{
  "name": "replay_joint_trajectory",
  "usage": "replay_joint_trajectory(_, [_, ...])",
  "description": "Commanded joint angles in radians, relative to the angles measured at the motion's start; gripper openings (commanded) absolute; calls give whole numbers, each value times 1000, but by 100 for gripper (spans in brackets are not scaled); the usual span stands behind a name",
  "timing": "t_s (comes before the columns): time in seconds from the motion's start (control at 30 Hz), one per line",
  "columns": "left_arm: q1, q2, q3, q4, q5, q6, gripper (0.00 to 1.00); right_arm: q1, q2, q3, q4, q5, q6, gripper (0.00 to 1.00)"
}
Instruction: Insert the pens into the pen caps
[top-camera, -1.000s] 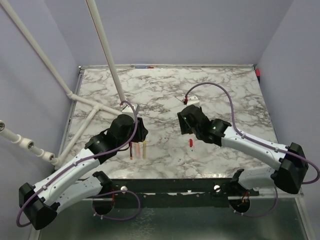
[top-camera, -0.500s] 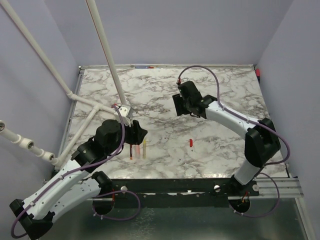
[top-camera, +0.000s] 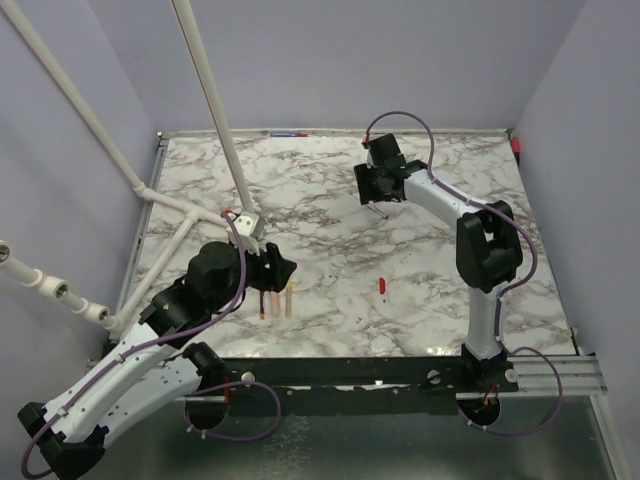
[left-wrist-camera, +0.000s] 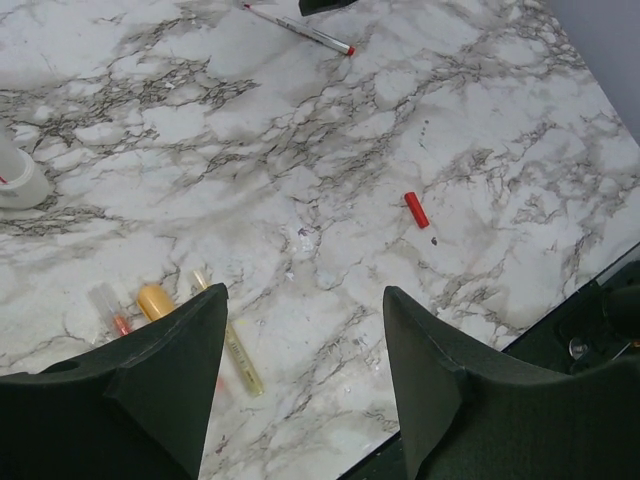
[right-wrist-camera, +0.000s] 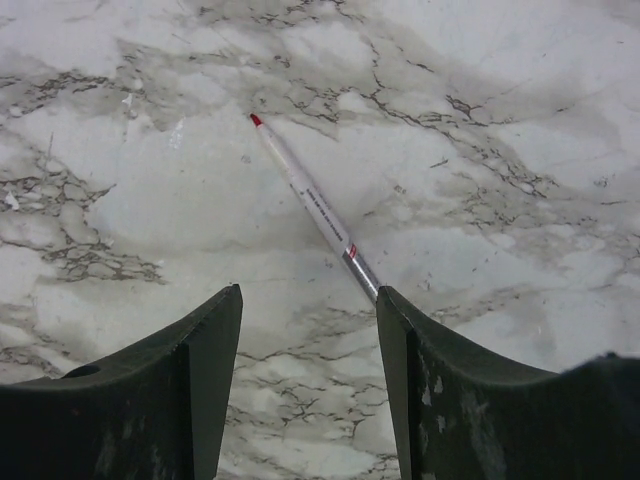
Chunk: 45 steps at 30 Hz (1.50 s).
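Note:
A whitish pen (right-wrist-camera: 310, 205) with a red tip lies slanted on the marble. My right gripper (right-wrist-camera: 308, 295) hovers open just above it, and the pen's red back end slips under the right fingertip. In the top view this gripper (top-camera: 376, 197) is at the far middle of the table, with the pen (top-camera: 378, 212) just in front of it. A red pen cap (left-wrist-camera: 416, 209) (top-camera: 382, 287) lies alone. My left gripper (left-wrist-camera: 305, 300) (top-camera: 283, 268) is open and empty above a yellow pen (left-wrist-camera: 232, 345), an orange-capped one (left-wrist-camera: 155, 300) and a clear reddish one (left-wrist-camera: 108, 305).
A white pipe frame (top-camera: 215, 110) slants over the table's left side, and its foot (left-wrist-camera: 15, 178) rests on the marble. A dark rail (top-camera: 340, 370) runs along the near edge. Lilac walls enclose the table on three sides.
My right arm has swung from the table's middle to the far side, above the whitish pen. My left gripper has pulled back slightly and its jaws have opened wider.

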Motion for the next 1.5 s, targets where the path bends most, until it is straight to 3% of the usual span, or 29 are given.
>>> replay_joint_trajectory(0.0, [5, -40, -17, 21, -8, 3, 65, -23, 86, 96, -45, -84, -33, 60])
replay_joint_trajectory(0.37, [4, -56, -22, 21, 4, 5, 65, -33, 285, 318, -120, -112, -61, 55])
replay_joint_trajectory(0.83, [4, -51, -23, 22, 4, 4, 65, -33, 316, 223, -65, -102, -68, 46])
replay_joint_trajectory(1.07, [4, -36, -21, 21, 3, 5, 65, -33, 281, 114, -33, -44, -71, 36])
replay_joint_trajectory(1.37, [4, -30, -23, 21, 1, 3, 65, -32, 239, 18, 0, -60, -33, 3])
replay_joint_trajectory(1.47, [5, -28, -23, 21, 1, 3, 65, -32, 213, 7, 2, -74, -11, 1])
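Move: The uncapped red-nibbed pen lies slantwise on the marble, nib end far left. Its middle is about 4 cm ahead of the open right hand, level with it sideways and some 7 cm below. The loose red cap is back towards the base, around 20 cm behind that hand and 2 cm to its right, also about 7 cm down. From the empty left hand the pen is roughly 29 cm ahead, 15 cm to the right and 21 cm below. The pen is pinched around its barrel on the nib side of its middle: the right hand sinks about 6.5 cm to it, first slanting some 5 cm forward and a little left, then dropping nearly straight. Low over the table, its half-open fingers shut on the pen as the hand eases back about 1 cm and slightly right. ##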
